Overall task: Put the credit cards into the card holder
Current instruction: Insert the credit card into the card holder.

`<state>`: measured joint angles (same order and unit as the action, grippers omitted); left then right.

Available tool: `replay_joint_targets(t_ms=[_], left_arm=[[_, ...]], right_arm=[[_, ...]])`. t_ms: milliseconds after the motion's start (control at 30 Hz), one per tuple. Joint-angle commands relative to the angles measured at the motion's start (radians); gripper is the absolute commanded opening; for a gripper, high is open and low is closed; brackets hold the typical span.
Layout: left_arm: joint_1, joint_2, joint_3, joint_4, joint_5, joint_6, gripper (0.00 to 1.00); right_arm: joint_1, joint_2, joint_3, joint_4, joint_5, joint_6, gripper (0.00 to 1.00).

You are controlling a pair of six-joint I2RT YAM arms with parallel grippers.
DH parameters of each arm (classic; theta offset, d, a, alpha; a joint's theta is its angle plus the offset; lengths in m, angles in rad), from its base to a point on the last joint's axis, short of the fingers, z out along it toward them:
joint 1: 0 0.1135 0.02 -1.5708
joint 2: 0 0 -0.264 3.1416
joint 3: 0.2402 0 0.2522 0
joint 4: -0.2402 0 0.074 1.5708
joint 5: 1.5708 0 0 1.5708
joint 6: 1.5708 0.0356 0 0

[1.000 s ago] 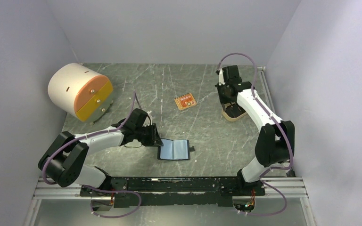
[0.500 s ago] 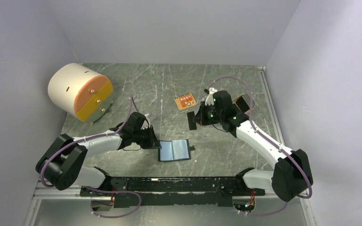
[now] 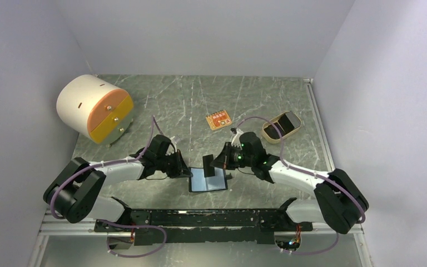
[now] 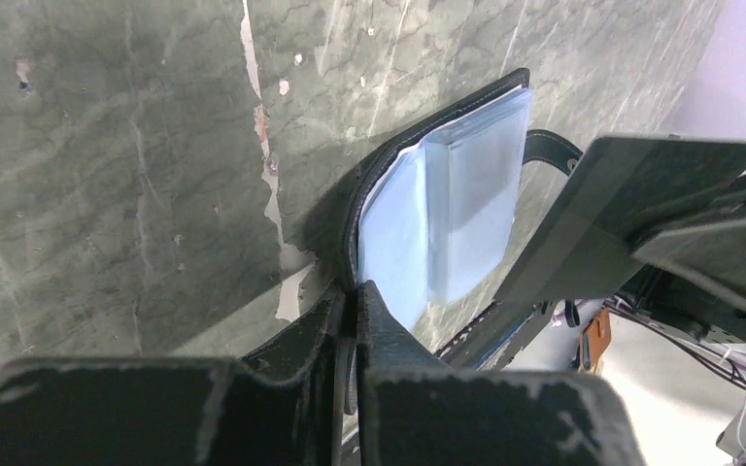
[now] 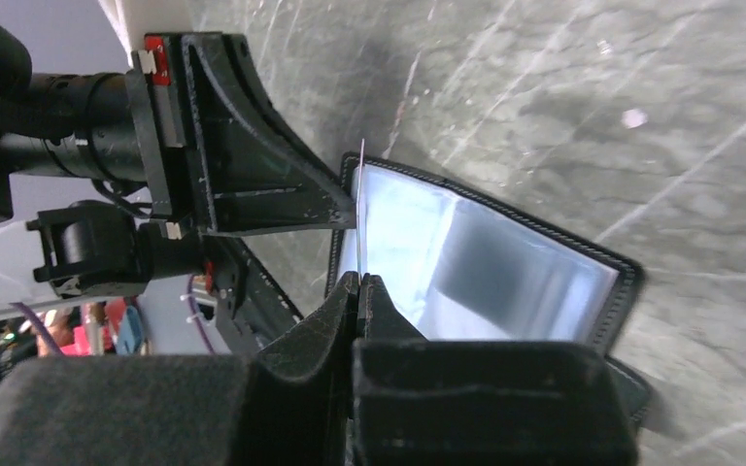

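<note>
The black card holder (image 3: pixel 214 181) lies open on the table, its bluish glossy pockets (image 4: pixel 447 209) facing up. My left gripper (image 3: pixel 187 171) is shut on its left edge, and the leather rim sits pinched between the jaws (image 4: pixel 355 291). My right gripper (image 3: pixel 221 161) is shut on a dark grey credit card (image 3: pixel 208 165) and holds it upright just above the holder's middle. The right wrist view shows that card edge-on as a thin pale line (image 5: pixel 360 209) over the card holder (image 5: pixel 505 282). In the left wrist view the card (image 4: pixel 622 209) hangs to the right of the pockets.
A tan oval tray (image 3: pixel 271 135) with something dark and flat in it sits at the back right. A small orange board (image 3: pixel 218 120) lies mid-table. A white drum with an orange and yellow face (image 3: pixel 94 108) stands at the back left. Walls close in on three sides.
My right arm swung from the tan tray to over the card holder, carrying a card. My left gripper closed on the holder's left edge.
</note>
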<state>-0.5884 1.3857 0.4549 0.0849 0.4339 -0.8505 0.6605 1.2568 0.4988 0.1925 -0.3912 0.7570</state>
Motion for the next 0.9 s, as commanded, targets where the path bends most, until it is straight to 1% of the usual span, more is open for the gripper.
replay_joint_targets(t_ms=[0, 133, 300, 433, 667, 867], left_arm=[[0.009, 0.004, -0.01, 0.036, 0.01, -0.008, 0.09], [0.009, 0.015, -0.019, 0.054, 0.016, -0.011, 0.09], [0.009, 0.022, -0.026, 0.064, 0.023, -0.012, 0.09], [0.01, 0.025, -0.022, 0.05, 0.013, -0.002, 0.09], [0.009, 0.023, -0.02, 0.035, 0.003, 0.007, 0.09], [0.009, 0.023, -0.022, 0.037, 0.001, 0.007, 0.09]], right_arm=[[0.062, 0.04, -0.038, 0.15, 0.054, 0.11, 0.0], [0.086, 0.084, -0.064, 0.193, 0.087, 0.125, 0.0], [0.091, 0.106, -0.079, 0.174, 0.148, 0.096, 0.0], [0.093, 0.119, -0.092, 0.176, 0.162, 0.082, 0.0], [0.094, 0.106, -0.089, 0.112, 0.21, 0.032, 0.0], [0.1, 0.111, -0.093, 0.106, 0.21, 0.027, 0.0]])
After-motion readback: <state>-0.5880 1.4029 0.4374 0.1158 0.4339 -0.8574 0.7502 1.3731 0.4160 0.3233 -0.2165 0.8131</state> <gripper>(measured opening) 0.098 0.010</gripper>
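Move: The right hand, with the dark card already pinched and pointing left, is above the back-right part of the open card holder's far side; the holder's middle is about 4 cm back, 3 cm left and 8 cm below. The orange notebook is some 19 cm ahead and 1 cm right, the tan tray some 16 cm ahead and 25 cm right, both about 8 cm lower. From the left hand, which already pinches the holder's left edge, its middle is 7 cm right, 2 cm back and 2 cm below. The right hand keeps its shut grip on the card and sinks about 5 cm towards the open card holder, starting with a swing of some 1.5 cm left and back that is mostly undone on the way down, while the wrist eases round a few degrees clockwise and its left side dips slightly, slowing to a stop with the card low over the inner pockets. The left hand keeps its pinch on the holder's left edge and all but stays in place, settling about half a centimetre lower. ##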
